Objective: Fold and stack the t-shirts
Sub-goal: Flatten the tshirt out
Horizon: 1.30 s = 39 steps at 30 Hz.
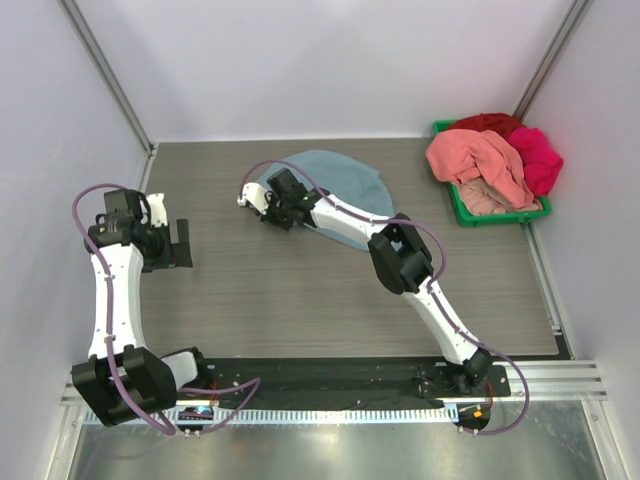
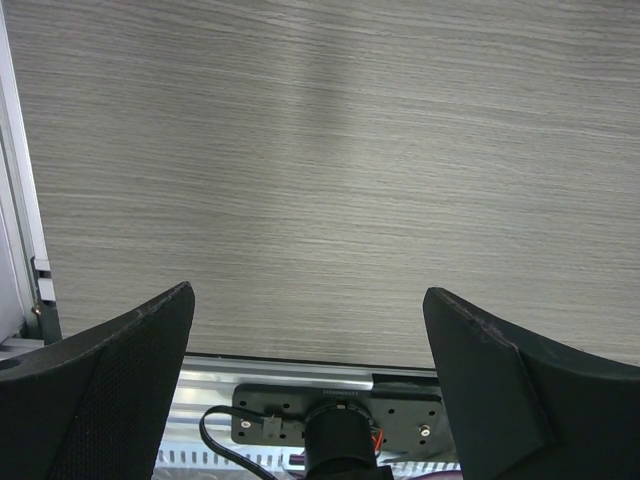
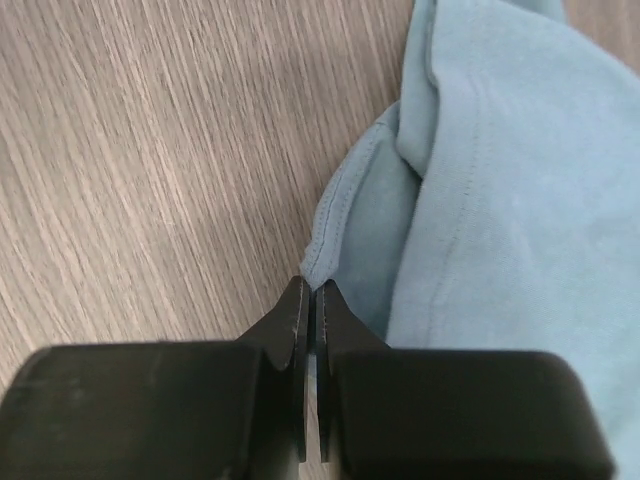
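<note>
A dusty blue-grey t-shirt [image 1: 345, 180] lies bunched at the back middle of the wooden table. My right gripper [image 1: 258, 203] reaches to its left edge. In the right wrist view the right gripper [image 3: 311, 285] is shut on the stitched hem of that t-shirt [image 3: 500, 170], and the cloth edge comes out from between the fingertips. My left gripper [image 1: 180, 245] hovers over bare table at the left, well away from the cloth. In its own view the left gripper [image 2: 308, 292] stands wide open with nothing between the fingers. Salmon-pink [image 1: 475, 160], magenta [image 1: 538, 160] and red [image 1: 487, 124] t-shirts are heaped at the back right.
A green plastic bin [image 1: 462, 212] at the back right corner holds the heaped shirts. White walls close in the table on three sides. A metal rail [image 1: 330, 385] with the arm bases runs along the near edge.
</note>
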Tool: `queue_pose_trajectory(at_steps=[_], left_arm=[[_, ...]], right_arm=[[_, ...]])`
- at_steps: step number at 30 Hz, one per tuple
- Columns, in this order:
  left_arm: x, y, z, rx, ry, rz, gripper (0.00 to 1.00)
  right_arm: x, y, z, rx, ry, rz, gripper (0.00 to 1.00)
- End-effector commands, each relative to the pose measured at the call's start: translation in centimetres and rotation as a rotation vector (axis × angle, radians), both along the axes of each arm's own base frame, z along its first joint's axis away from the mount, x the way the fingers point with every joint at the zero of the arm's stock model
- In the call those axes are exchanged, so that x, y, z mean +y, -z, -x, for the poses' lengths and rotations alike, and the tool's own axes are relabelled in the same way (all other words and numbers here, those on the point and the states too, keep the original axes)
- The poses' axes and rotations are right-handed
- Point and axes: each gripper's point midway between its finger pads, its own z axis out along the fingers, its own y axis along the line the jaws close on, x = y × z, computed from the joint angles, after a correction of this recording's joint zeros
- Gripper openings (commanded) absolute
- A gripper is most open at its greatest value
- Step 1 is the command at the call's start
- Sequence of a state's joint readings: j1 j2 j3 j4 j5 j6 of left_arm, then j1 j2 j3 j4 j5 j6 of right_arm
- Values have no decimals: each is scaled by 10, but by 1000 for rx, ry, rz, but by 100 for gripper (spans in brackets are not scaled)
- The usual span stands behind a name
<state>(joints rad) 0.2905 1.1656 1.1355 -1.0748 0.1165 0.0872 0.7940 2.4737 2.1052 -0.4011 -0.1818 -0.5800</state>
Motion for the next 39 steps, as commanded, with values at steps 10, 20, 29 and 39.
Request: queue_pose_trajectory(at_steps=[10,20,29,39], left_arm=[[-4,-35,-41,-207,-15,50,100],[-1,-91,-67,-386,34,9,98],[-9,-74,-65,-344,83,42,100],[-23,-12,-73,-134,174,162,94]], right_arm=[[9,-434,56,-863,-98,-437,1],[-81,-567,52,-1349,114,-363,1],[-171,-464,6,-1131,323,-104,1],[-244,-303,-28,-832,478,116,1]])
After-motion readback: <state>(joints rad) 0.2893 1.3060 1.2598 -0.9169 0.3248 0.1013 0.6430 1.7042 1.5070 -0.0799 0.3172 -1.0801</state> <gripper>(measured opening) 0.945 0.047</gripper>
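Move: The right hand already pinches the t-shirt's near-left edge just above the table; the shirt's middle lies about 6 cm ahead and 12 cm to its right, a couple of centimetres lower. The green basket of clothes stands some 14 cm ahead and 50 cm right of that hand, a little higher. From the open left hand, the t-shirt's middle is roughly 23 cm ahead, 34 cm right and 15 cm below. Right hand whips the pinched t-shirt edge up about 55 cm, then down and right; left arcs forward 7 cm. ##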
